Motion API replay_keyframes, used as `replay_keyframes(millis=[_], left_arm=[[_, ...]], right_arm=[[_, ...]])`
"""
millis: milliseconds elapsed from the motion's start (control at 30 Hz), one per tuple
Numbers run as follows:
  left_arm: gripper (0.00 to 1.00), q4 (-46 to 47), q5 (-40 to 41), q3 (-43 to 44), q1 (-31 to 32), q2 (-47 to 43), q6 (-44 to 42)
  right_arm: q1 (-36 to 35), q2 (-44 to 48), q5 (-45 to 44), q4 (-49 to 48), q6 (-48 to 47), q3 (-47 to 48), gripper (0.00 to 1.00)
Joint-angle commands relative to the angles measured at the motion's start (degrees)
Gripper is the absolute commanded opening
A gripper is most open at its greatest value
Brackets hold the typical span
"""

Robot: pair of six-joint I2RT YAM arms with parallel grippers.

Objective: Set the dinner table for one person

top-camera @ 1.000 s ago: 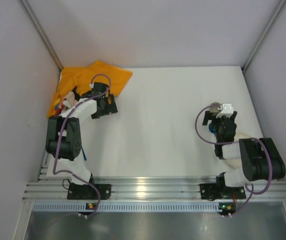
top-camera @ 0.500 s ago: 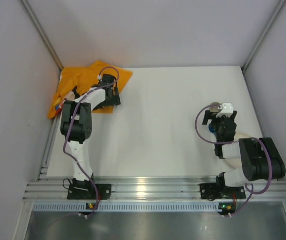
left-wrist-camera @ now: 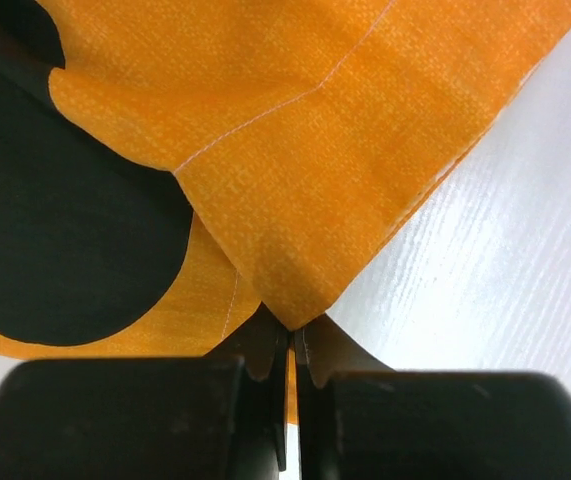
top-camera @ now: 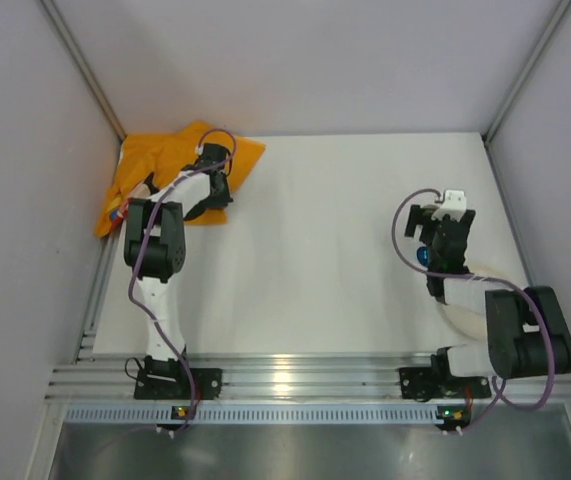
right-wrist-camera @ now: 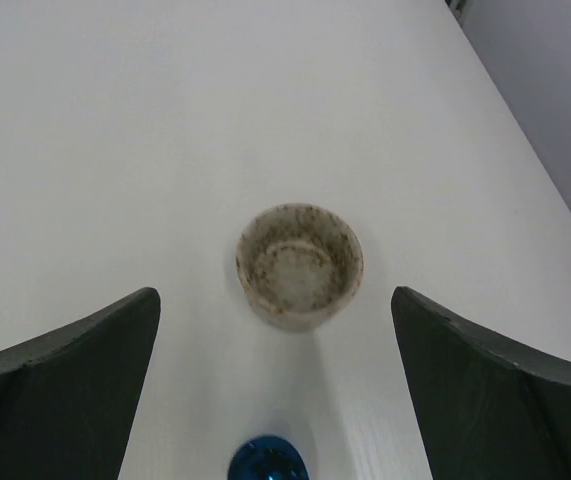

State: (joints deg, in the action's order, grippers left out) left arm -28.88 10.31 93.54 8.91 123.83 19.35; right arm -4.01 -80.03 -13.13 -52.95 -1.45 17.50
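The white dinner table (top-camera: 325, 230) fills the top view. A crumpled orange cloth mat (top-camera: 165, 160) with a black round print (left-wrist-camera: 55, 230) lies at its back left corner. My left gripper (top-camera: 212, 195) is shut on a fold of the mat's edge (left-wrist-camera: 290, 320), low over the table. My right gripper (top-camera: 443, 232) is open at the right side. In the right wrist view its fingers (right-wrist-camera: 65, 370) stand wide on either side of a small speckled cup (right-wrist-camera: 300, 265) that stands upright. The right arm hides the cup in the top view.
A small shiny blue object (top-camera: 422, 256) lies just nearer than the cup, also low in the right wrist view (right-wrist-camera: 268, 462). A beige plate (top-camera: 470, 305) sits partly under the right arm. Grey walls and metal posts enclose the table.
My left arm reached out toward the back, and its gripper now pinches the mat's edge. My right gripper shifted slightly toward the back and now covers the cup in the top view.
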Motion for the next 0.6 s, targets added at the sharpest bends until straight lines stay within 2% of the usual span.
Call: replay_keyframes(millis=[0,33,67,100,133,233,300,433,500,567], left_arm=[[0.0,-4.07,-3.27,-0.81,3.21,-1.31,-0.8],[0.0,-4.16,-3.36,-0.81,4.18,-1.92,-0.81],[0.0,-4.25,-4.15,-0.81,5.32,-2.62,-0.72],[0.0,-4.6,-4.68,-0.73,8.03,-3.59,-0.29],[0.0,-4.78,-5.03,-0.64,9.8,-4.12,0.07],[0.0,-6.01,-3.98,-1.16,18.14,-6.14,1.73],[0.0,-5.66,-5.12,-2.04,23.84,-7.46,4.88],[0.0,-3.9,-8.63,-1.87,32.12,-8.51,11.22],[0.0,-2.32,-12.3,-0.56,35.98,-8.87,13.85],[0.06,-3.1,-12.5,1.55,37.84,-9.57,15.44]], right_arm=[[-3.46,7.25,-8.39,18.36,5.62,14.44,1.0],[-3.46,7.86,-9.19,28.76,9.67,17.71,1.0],[-3.55,8.39,-9.55,34.0,17.98,21.23,1.0],[-3.72,8.31,-10.25,39.36,21.89,28.57,1.0],[-3.72,8.4,-9.56,49.33,24.37,32.13,1.0],[-3.99,8.75,-3.17,63.87,28.96,43.65,1.0],[-3.99,10.24,0.62,66.48,30.45,45.69,1.0],[-3.99,15.42,9.32,67.62,29.67,42.89,1.0],[-3.9,17.62,10.22,69.55,29.49,42.62,1.0],[-3.9,18.68,10.05,73.33,29.4,43.06,1.0]])
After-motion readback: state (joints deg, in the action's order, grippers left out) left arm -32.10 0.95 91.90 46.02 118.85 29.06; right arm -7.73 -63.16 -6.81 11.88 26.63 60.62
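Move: My left hand already pinches the near right corner of the bunched orange cloth; the clear table I take it to lies some 30 cm right and 17 cm back, at nearly the same height. The cloth's black round patch is about 7 cm left, level ahead-wise. My open right hand has the cup about 8 cm ahead, 1 cm right and 6 cm below, and the cloth corner roughly 54 cm left, 12 cm farther out and 8 cm below. Keeping my left fingers shut on the cloth corner, I sweep it about 30 cm right and 17 cm back, low over the table at first, then rising slightly, the wrist turning clockwise some 35 degrees. Meanwhile my empty right hand goes up about 20 cm, away from the cup, swinging forward and back again and drifting left, its left side rolling up and the fingers staying wide open. ##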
